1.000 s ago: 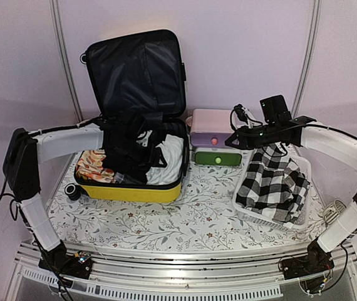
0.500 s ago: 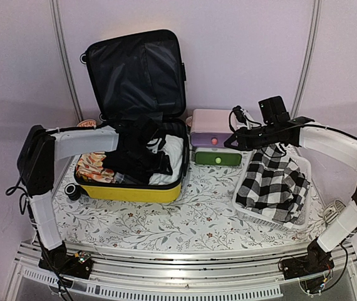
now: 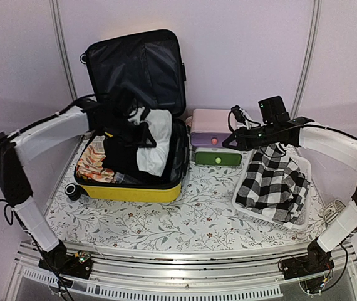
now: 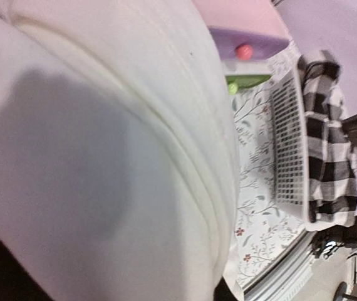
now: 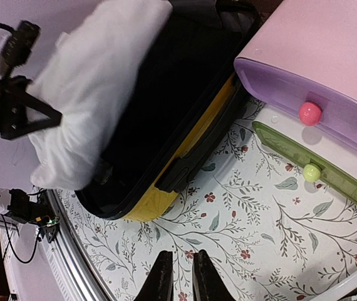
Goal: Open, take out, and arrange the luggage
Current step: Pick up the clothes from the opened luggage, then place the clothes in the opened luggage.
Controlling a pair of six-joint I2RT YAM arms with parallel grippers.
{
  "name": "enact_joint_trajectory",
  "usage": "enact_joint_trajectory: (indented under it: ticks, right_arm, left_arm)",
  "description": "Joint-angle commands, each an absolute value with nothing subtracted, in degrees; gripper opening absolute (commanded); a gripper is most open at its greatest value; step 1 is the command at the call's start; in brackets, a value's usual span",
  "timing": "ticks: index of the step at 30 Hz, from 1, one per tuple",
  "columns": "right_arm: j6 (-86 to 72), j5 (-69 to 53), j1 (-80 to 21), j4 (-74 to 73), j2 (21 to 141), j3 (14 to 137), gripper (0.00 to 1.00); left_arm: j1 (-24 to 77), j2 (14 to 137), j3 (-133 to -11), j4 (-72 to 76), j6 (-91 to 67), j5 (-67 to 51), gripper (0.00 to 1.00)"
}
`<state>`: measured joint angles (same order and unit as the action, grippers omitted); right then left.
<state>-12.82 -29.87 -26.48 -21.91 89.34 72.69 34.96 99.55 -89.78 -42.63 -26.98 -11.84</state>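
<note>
The yellow luggage [image 3: 128, 191] lies open at the left, its black-lined lid [image 3: 138, 69] upright against the back wall. My left gripper [image 3: 133, 116] hangs above the open shell, shut on a white garment [image 3: 155, 141] that droops from it over the case. That garment [image 4: 103, 157] fills the left wrist view and hides the jaws there. My right gripper [image 5: 182, 253] is slightly open and empty, hovering in front of the drawer box. The white garment [image 5: 97, 81] also shows in the right wrist view.
A floral cloth [image 3: 91, 164] and black clothing [image 3: 125, 160] lie inside the case. The pink-and-green drawer box [image 3: 215, 144] stands at the back centre. A white mesh basket [image 3: 247, 210] holding a black-and-white checked cloth [image 3: 272, 182] sits at the right.
My left gripper has closed on the white garment and risen out of the case, lifting it. The right arm has not moved.
</note>
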Motion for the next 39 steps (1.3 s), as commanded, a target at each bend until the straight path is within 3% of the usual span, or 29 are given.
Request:
enact_joint_trajectory:
  ticks: [1,12,21,26,27,28,30,32,35,39]
  right_arm:
    - [-11.9,-33.8,-28.0,-20.5,89.8,72.6,0.15]
    - [-12.0,-34.9,-30.4,-18.9,90.5,71.1,0.16]
    - [-14.0,-35.2,-35.1,-14.6,94.4,74.2,0.18]
    - [-14.9,-31.0,-42.0,-8.9,98.4,77.7,0.18]
    - [-14.7,-30.0,-43.4,-7.7,99.4,78.7,0.18]
    - [-14.5,-29.1,-44.6,-6.7,100.6,79.8,0.18]
    - [-14.3,-27.6,-46.4,-5.4,103.2,82.5,0.24]
    - [-14.0,-26.6,-48.0,-3.9,105.7,84.7,0.30]
    - [-13.6,-25.4,-49.7,-1.1,108.9,86.8,0.38]
    - [-10.2,-20.1,-53.0,1.0,112.0,89.5,0.58]
  left_arm:
    - [32.0,90.4,-92.7,-42.0,-24.5,-21.9,0.07]
    - [29.7,78.9,-83.1,-35.0,-25.5,-32.2,0.08]
    - [7.3,81.0,-70.8,-29.3,-27.1,-49.0,0.07]
    - [2.1,83.7,-61.2,-16.2,-34.6,-52.3,0.08]
    - [1.6,84.4,-60.1,-13.9,-35.8,-53.5,0.11]
    - [1.3,85.0,-59.2,-12.1,-37.1,-53.6,0.20]
    - [0.8,85.7,-59.0,-12.5,-37.6,-51.9,0.48]
    - [0.6,85.0,-59.4,-14.6,-36.8,-49.0,0.66]
    - [0.5,81.6,-60.4,-19.0,-35.3,-43.3,0.79]
    - [0.5,77.5,-60.0,-21.3,-35.5,-41.8,0.81]
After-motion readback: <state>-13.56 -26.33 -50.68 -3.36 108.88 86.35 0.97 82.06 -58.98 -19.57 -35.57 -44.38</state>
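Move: Held in the left fingers, the white clothes are bound for the flowered cloth at the luggage's left end, about 20 cm left of this hand, 2 cm ahead and 12 cm below. From the same hand the black clothes lie 10 cm left, 4 cm ahead; the raised lid stands some 25 cm ahead, 4 cm left. For the right hand, the black clothes are roughly 34 cm left, 6 cm ahead, 14 cm lower, with the green drawer about 14 cm straight ahead. Lifting the white clothes about 13 cm higher while drawing back, the left hand then swings some 15 cm left and comes forward and down over the flowered cloth, fingers tilting round to the right, and opens wide to let go. The right hand reaches about 20 cm left and a little back, towards the black clothes, turning counter-clockwise and opening late. ##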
